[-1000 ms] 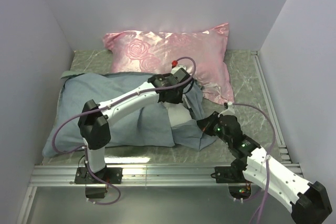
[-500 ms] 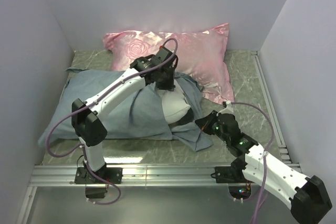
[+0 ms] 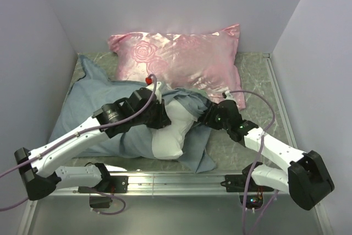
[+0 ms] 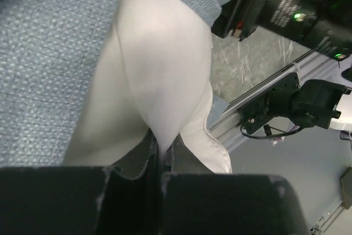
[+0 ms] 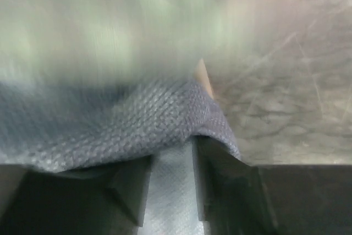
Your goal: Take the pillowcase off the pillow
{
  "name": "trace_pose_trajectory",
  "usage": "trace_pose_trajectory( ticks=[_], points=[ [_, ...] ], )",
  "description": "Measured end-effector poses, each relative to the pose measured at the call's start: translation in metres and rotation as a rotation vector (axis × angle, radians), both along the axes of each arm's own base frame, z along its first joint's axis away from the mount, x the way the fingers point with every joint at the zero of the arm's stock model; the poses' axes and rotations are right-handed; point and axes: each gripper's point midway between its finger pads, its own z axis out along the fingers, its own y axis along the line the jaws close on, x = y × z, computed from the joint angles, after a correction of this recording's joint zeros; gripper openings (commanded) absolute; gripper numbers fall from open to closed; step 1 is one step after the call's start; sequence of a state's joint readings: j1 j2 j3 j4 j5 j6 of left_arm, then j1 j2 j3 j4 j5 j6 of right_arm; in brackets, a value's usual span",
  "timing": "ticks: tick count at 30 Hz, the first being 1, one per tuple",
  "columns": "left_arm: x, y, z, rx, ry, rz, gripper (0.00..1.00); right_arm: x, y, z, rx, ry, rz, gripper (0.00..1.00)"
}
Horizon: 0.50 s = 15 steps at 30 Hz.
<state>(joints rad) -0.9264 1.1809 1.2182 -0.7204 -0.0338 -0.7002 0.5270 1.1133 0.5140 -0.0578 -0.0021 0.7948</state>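
Note:
The off-white pillow (image 3: pixel 168 136) pokes out of the pillowcase (image 3: pixel 93 100), which lies grey-blue side out across the left of the table. My left gripper (image 3: pixel 159 118) is shut on a pinched fold of the pillow (image 4: pixel 159 53); in the left wrist view the white cloth runs down between the fingers of that gripper (image 4: pixel 159 147). The pillowcase (image 4: pixel 49 37) fills that view's left. My right gripper (image 3: pixel 204 118) sits at the case's open end, jaws apart, and grey-blue pillowcase (image 5: pixel 110 119) drapes over and between the fingers of this gripper (image 5: pixel 171 152). Blurred green checks show above.
A shiny pink rose-patterned pillow (image 3: pixel 181 53) lies against the back wall. Grey walls close in left, right and back. A metal rail (image 3: pixel 176 180) runs along the near edge. Marbled tabletop (image 3: pixel 258 97) shows at the right. The right arm (image 4: pixel 297 9) appears in the left wrist view.
My left arm has swung back and down to the near left, drawing more white pillow out. My right gripper has moved in towards the centre and its jaws have parted.

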Motion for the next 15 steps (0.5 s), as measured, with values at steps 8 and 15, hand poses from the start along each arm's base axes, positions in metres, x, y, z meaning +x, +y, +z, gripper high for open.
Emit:
trace_pose_trajectory(
  ticks=[8, 15],
  points=[
    [-0.007, 0.011, -0.017, -0.017, 0.014, 0.042, 0.01, -0.008, 0.010, 0.082, 0.113, -0.248, 0.089, 0.79],
    [-0.010, 0.015, -0.006, -0.047, -0.006, 0.044, 0.01, -0.011, 0.009, 0.119, 0.164, -0.381, 0.106, 0.84]
  ],
)
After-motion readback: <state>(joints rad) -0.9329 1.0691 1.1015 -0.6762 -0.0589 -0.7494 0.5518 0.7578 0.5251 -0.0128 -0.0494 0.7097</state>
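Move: Just ahead of the right hand, some 5 cm out and 4 cm left at about its height, is the bunched blue-green mouth of the pillowcase. The bare white pillow bulges about 14 cm to that hand's left and 5 cm back; the pink cushion's middle is roughly 30 cm ahead and 13 cm left. From the left hand, already pinching the white pillow, that bunched mouth lies about 12 cm ahead, 13 cm right and 16 cm lower. Up, quickly, goes the right hand, about 12 cm off the pillowcase folds, with barely any sideways travel. Its half-open fingers spread wide and tip up by some 20 degrees, coming free of the cloth. The left hand keeps its pinch on the white pillow, sinking slightly and recovering as it eases a little to the left. ##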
